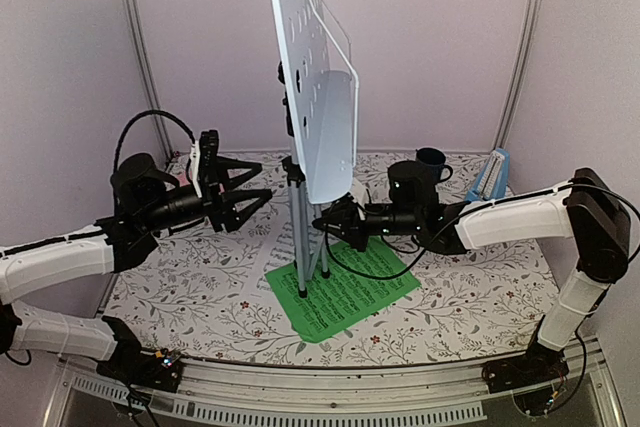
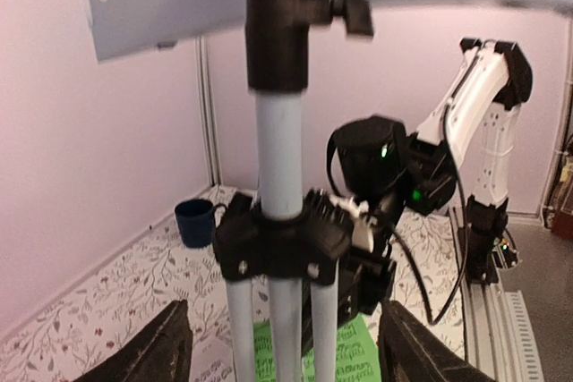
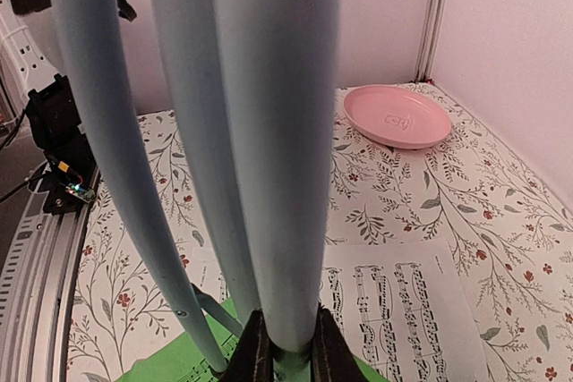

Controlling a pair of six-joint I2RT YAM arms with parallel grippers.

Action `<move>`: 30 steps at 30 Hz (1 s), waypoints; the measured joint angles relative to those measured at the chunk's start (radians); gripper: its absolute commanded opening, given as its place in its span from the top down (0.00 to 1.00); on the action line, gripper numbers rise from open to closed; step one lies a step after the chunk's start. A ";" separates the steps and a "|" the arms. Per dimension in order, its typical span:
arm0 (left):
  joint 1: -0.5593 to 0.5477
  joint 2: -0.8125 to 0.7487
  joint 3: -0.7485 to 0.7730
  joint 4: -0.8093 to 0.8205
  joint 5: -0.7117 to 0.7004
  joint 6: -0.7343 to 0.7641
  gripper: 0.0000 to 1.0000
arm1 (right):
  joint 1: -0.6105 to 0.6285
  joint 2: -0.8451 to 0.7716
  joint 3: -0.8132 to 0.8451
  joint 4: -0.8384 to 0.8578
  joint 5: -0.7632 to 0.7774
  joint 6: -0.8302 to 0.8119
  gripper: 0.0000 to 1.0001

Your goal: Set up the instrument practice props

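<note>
The pale grey perforated music stand (image 1: 322, 77) is upright on its silver tripod (image 1: 300, 247), mid-table. Its feet rest on a green sheet-music page (image 1: 345, 292), with a white page (image 3: 403, 310) beside it. My right gripper (image 1: 325, 222) reaches in from the right and is shut on one tripod leg (image 3: 277, 176), which is pinched between the fingers (image 3: 255, 351). My left gripper (image 1: 250, 192) hangs open just left of the stand, touching nothing. In the left wrist view the pole (image 2: 282, 149) stands ahead of the spread fingers (image 2: 152, 355). The light-blue metronome (image 1: 492, 175) sits at the back right.
A dark blue mug (image 1: 432, 162) stands at the back, right of the stand and near the metronome. A pink plate (image 3: 397, 115) lies at the back left, behind the left arm. Pink walls close in the back and sides.
</note>
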 measured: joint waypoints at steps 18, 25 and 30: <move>-0.001 0.320 -0.037 -0.046 -0.010 0.203 0.58 | 0.000 -0.001 -0.012 0.023 -0.006 0.000 1.00; -0.016 0.385 0.003 -0.005 -0.034 0.228 0.66 | 0.000 -0.001 -0.012 0.023 -0.008 -0.003 1.00; -0.035 0.428 0.031 0.008 -0.056 0.241 0.69 | 0.000 -0.001 -0.012 0.023 -0.013 -0.005 1.00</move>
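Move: My left hand, open beside the upright music stand, goes for its nearest leg, about 5 cm ahead, 7 cm to the right and 15 cm below. The black hub joining the legs sits roughly level with this hand, 5 cm ahead and 6 cm right; the green sheet lies 17 cm right, 1 cm ahead, some 32 cm down. From my right hand, that leg is about 5 cm left, 1 cm ahead, at the same height. I sink my left hand about 15 cm from beside the hub to the stand's legs, fingertips dipping some 20 degrees, while it also eases forward about 5 cm and rightward nearly as far until the fingers straddle the nearest leg. They close about halfway from their wide gap, without clamping. My right hand stays put, keeping its pinch on a leg. ##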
